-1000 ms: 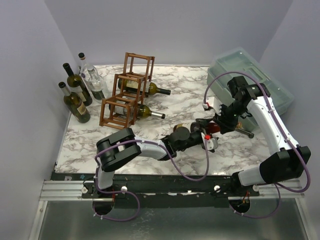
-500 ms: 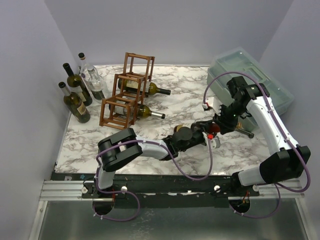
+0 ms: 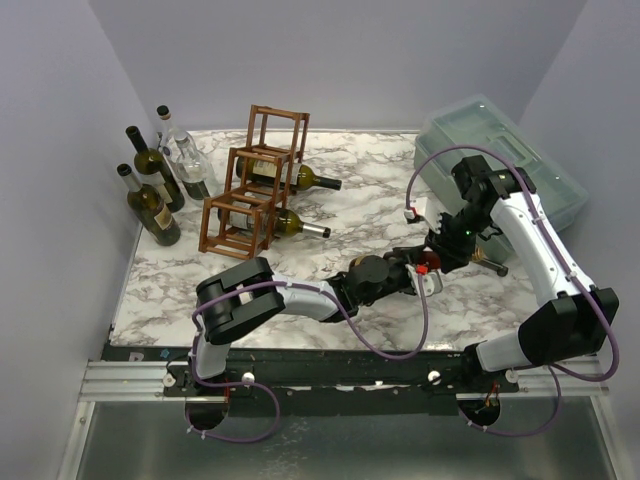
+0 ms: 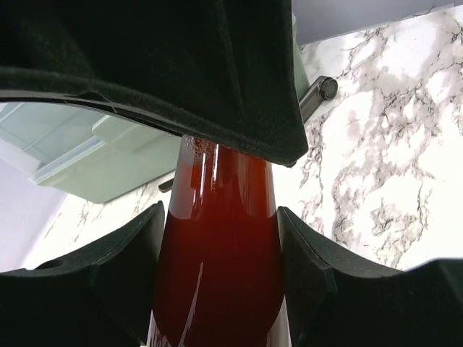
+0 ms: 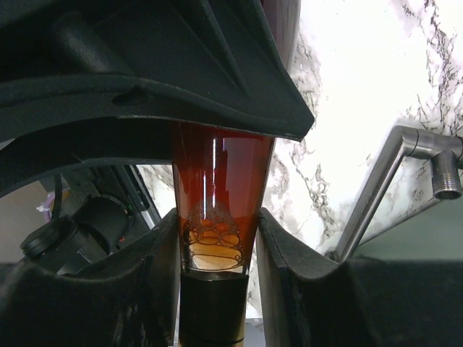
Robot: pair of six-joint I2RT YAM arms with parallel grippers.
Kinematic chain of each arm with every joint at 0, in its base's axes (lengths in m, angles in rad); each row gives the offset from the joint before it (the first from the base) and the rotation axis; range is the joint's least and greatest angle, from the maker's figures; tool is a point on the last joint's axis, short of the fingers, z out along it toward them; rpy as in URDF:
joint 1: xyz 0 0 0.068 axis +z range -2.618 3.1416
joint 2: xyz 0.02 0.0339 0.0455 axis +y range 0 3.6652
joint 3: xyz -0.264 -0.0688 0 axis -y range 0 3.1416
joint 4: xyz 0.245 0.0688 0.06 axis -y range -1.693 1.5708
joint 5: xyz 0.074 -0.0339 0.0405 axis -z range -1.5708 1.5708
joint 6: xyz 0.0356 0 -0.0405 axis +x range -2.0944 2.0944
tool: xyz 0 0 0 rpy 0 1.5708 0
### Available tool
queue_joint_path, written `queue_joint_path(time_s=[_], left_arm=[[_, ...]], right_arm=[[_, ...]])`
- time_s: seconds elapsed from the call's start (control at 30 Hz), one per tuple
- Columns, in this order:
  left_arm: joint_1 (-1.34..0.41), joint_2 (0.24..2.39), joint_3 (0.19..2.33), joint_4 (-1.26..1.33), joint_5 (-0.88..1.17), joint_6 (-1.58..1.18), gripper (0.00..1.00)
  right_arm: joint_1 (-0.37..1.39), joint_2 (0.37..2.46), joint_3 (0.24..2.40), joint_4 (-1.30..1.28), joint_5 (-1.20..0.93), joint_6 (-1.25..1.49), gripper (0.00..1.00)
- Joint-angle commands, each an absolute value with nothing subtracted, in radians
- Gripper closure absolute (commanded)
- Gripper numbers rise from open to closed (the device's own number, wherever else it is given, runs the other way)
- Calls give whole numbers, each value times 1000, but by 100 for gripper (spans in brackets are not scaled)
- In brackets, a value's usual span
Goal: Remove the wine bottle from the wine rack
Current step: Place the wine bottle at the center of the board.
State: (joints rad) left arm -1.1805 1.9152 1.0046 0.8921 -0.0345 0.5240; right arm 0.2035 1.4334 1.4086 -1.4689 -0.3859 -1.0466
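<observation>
A wine bottle (image 3: pixel 430 260) of dark red glass hangs between my two grippers over the right middle of the marble table, away from the wine rack (image 3: pixel 237 199). My left gripper (image 3: pixel 417 273) is shut on its body (image 4: pixel 217 253), with both pads pressed against the glass. My right gripper (image 3: pixel 448 248) is shut on the neck (image 5: pixel 217 195), just above the dark capsule. The reddish-brown rack stands at the back left. Two other bottles (image 3: pixel 300 181) (image 3: pixel 292 224) lie in its cells, necks pointing right.
Three bottles (image 3: pixel 155 190) stand upright at the left wall. A translucent green-lidded box (image 3: pixel 500 160) sits at the back right, close behind the right arm, and shows in the left wrist view (image 4: pixel 87 159). A bent metal bar (image 5: pixel 376 188) lies beside the held bottle.
My left gripper, open beside the bottle a second ago, has shut on its body. Both arms and the bottle have stayed nearly where they were.
</observation>
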Motion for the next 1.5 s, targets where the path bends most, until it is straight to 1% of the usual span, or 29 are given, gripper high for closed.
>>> queue_joint_path(time_s=[0.0, 0.1, 0.17, 0.27, 0.4, 0.57, 0.73, 0.8, 0.9, 0.97, 1.0, 1.07, 1.33, 1.47], left_arm=[[-1182, 1898, 978, 952, -87, 387, 100], [-1183, 1896, 962, 975, -93, 378, 100], [-1181, 1892, 949, 993, -98, 372, 100], [-1182, 1885, 930, 1012, -106, 365, 100], [-1183, 1876, 910, 1039, -121, 360, 100], [-1181, 1870, 898, 1051, -132, 359, 100], [-1179, 1858, 883, 1059, -154, 351, 100], [-1177, 1852, 877, 1062, -169, 343, 100], [-1176, 1844, 870, 1069, -187, 332, 100], [-1176, 1840, 869, 1072, -194, 326, 100], [-1175, 1838, 869, 1072, -197, 321, 100], [-1175, 1834, 867, 1077, -205, 316, 100], [-1172, 1824, 855, 1096, -216, 312, 100], [-1170, 1817, 849, 1109, -227, 307, 100]], right_arm=[[210, 1404, 1457, -1419, -626, -1013, 58], [210, 1397, 1473, -1409, -643, -982, 40], [210, 1397, 1495, -1404, -659, -957, 33], [210, 1402, 1529, -1391, -687, -910, 28], [210, 1410, 1561, -1365, -714, -848, 25], [201, 1367, 1522, -1221, -710, -700, 24], [99, 1321, 1504, -1080, -787, -507, 24], [29, 1297, 1475, -979, -815, -355, 23], [-74, 1255, 1376, -804, -780, -66, 23], [-122, 1226, 1315, -746, -776, 68, 23], [-137, 1213, 1285, -730, -785, 107, 22], [-150, 1183, 1242, -723, -759, 178, 1], [-203, 1103, 1110, -709, -647, 357, 1], [-220, 1095, 1024, -681, -657, 434, 1]])
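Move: The left hand grips the upright-neck wine bottle's shoulder; the board's centre lies about 16 cm to its left, 5 cm ahead and some 16 cm below. The lowest rack bottle is roughly 34 cm left and 14 cm ahead of that hand. From the right hand, shut on the neck, the bottle's middle lies about 9 cm left, 1 cm back and 3 cm lower; the metal bar is some 10 cm right and 9 cm ahead, down on the board. Up and a little left first, its fingers opening off the bottle's neck, the right hand then sweeps forward and back to the right, ending about 7 cm farther out and 7 cm higher, turned strongly clockwise and wide open. The left hand keeps its grip at the shoulder, easing about 4 cm left towards the board's centre with a small dip and a slight counter-clockwise turn. ##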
